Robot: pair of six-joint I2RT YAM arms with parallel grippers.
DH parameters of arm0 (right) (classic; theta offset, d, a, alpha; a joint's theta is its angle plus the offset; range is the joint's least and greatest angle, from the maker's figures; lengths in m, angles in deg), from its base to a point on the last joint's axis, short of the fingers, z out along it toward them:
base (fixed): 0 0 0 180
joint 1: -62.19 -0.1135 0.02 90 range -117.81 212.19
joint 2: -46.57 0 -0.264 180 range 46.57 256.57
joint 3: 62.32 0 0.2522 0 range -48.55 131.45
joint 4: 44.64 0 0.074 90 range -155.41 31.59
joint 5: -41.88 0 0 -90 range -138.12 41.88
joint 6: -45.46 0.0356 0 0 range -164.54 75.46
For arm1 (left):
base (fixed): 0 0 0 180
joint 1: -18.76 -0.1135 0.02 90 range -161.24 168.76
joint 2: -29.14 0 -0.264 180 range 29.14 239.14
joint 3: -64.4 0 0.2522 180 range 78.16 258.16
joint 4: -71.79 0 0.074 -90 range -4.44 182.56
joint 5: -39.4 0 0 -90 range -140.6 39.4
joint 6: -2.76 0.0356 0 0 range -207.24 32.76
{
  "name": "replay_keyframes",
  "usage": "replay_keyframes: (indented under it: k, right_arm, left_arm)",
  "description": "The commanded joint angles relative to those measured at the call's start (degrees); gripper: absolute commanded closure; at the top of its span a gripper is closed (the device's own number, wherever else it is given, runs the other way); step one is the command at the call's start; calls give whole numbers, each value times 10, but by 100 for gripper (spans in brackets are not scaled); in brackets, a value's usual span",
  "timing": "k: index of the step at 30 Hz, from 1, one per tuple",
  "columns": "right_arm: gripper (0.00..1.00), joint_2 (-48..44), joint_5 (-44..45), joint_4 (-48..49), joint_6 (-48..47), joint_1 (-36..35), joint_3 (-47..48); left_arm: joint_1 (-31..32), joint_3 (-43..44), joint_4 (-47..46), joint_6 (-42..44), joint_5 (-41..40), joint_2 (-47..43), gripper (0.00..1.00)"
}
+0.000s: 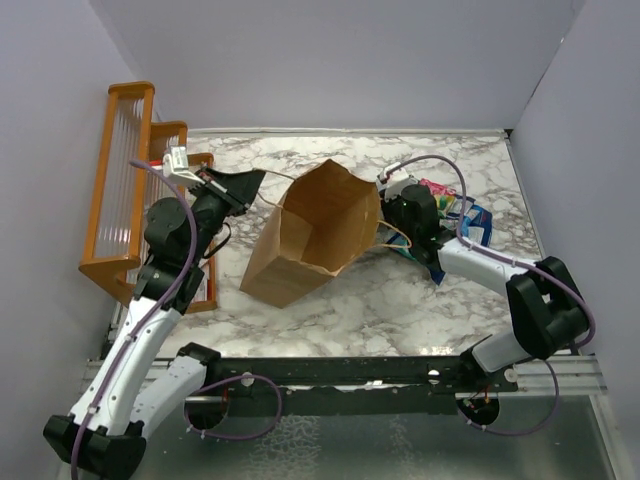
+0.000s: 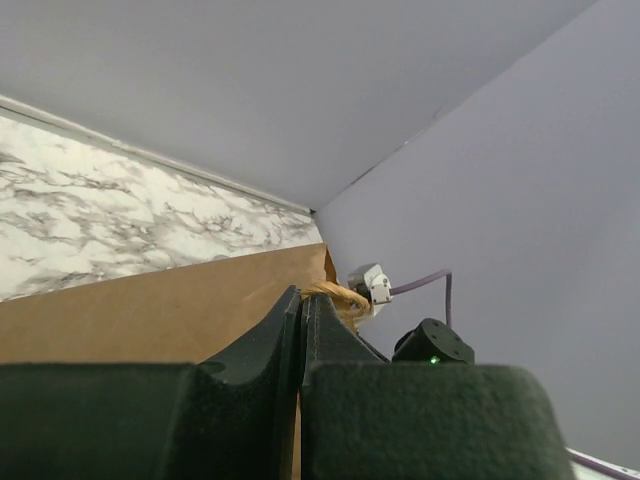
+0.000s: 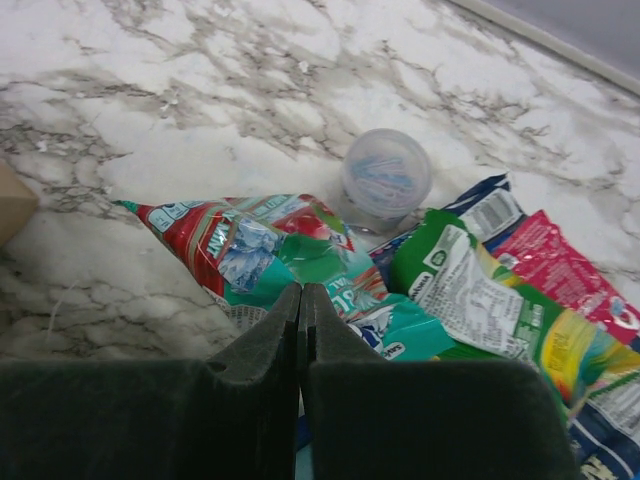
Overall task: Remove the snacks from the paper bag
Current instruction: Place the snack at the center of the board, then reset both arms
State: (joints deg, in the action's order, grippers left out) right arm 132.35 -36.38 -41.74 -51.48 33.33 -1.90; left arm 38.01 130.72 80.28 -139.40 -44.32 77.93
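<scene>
The brown paper bag (image 1: 310,235) stands tilted mid-table, its mouth open towards the camera. My left gripper (image 1: 255,180) is shut on the bag's twisted handle (image 2: 340,297) at the left rim; the bag wall (image 2: 150,320) shows beside my fingers. Several snacks (image 1: 455,210) lie on the marble table to the right of the bag. In the right wrist view they are a green packet (image 3: 470,290), a pink one (image 3: 560,270) and a blue one (image 3: 490,205). My right gripper (image 3: 301,292) is shut on a red-teal packet, holding it above the others.
A small clear plastic cup (image 3: 386,175) stands just beyond the packets. An orange wooden rack (image 1: 125,190) stands at the left edge behind my left arm. Grey walls enclose the table on three sides. The bag's second handle (image 1: 395,235) loops near my right wrist.
</scene>
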Motion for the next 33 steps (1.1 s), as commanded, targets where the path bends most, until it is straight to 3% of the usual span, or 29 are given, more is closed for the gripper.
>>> replay_keyframes:
  k: [1,6,8,12,17,18,19,20,21,24,27,30,33]
  right_arm:
    - [99,11,-106,41,63,2,-24]
    - [98,29,-125,57,98,2,-36]
    - [91,27,-127,35,103,2,-26]
    - [59,-1,-112,-43,160,2,7]
    - [45,-51,-104,-166,201,3,71]
    - [38,-67,-103,-179,203,3,79]
    - [24,-86,-103,-184,203,2,84]
    - [4,-105,-96,-190,209,2,89]
    - [0,-128,-86,-193,216,3,93]
    - [1,-203,-73,-193,224,2,105]
    - [1,-276,-85,-172,212,2,109]
    - [1,-348,-24,-101,234,2,85]
    - [1,-388,31,-111,246,2,117]
  left_arm:
    - [1,5,96,54,-91,-65,100]
    - [1,14,160,108,-181,-112,98]
    - [0,22,179,119,-198,-114,94]
    - [1,41,204,138,-213,-108,79]
    - [1,71,227,174,-238,-113,44]
    - [1,79,229,184,-240,-116,40]
    - [1,85,230,193,-242,-120,36]
    - [0,92,233,200,-244,-123,34]
    - [1,97,234,207,-245,-126,30]
    - [1,117,242,223,-242,-132,13]
    - [0,145,261,237,-248,-133,4]
    - [1,176,276,261,-257,-135,1]
    - [0,214,293,291,-273,-135,1]
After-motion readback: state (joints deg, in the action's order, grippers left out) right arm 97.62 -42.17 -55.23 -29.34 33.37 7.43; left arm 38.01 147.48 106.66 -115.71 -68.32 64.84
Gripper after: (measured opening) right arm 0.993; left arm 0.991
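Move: The right hand holds the snack over its spot, open board some 8 cm to its left and 8 cm below. Beyond it the clear cup stands about 10 cm ahead and 3 cm left; the green snack lies roughly 5 cm ahead, 6 cm right. The left hand holds a handle of the tilted paper bag, whose middle is about 9 cm right, 5 cm ahead and 22 cm below. Right lowers the snack leftward, opens, then rises some 30 cm; left draws the bag left, releasing its handle. ##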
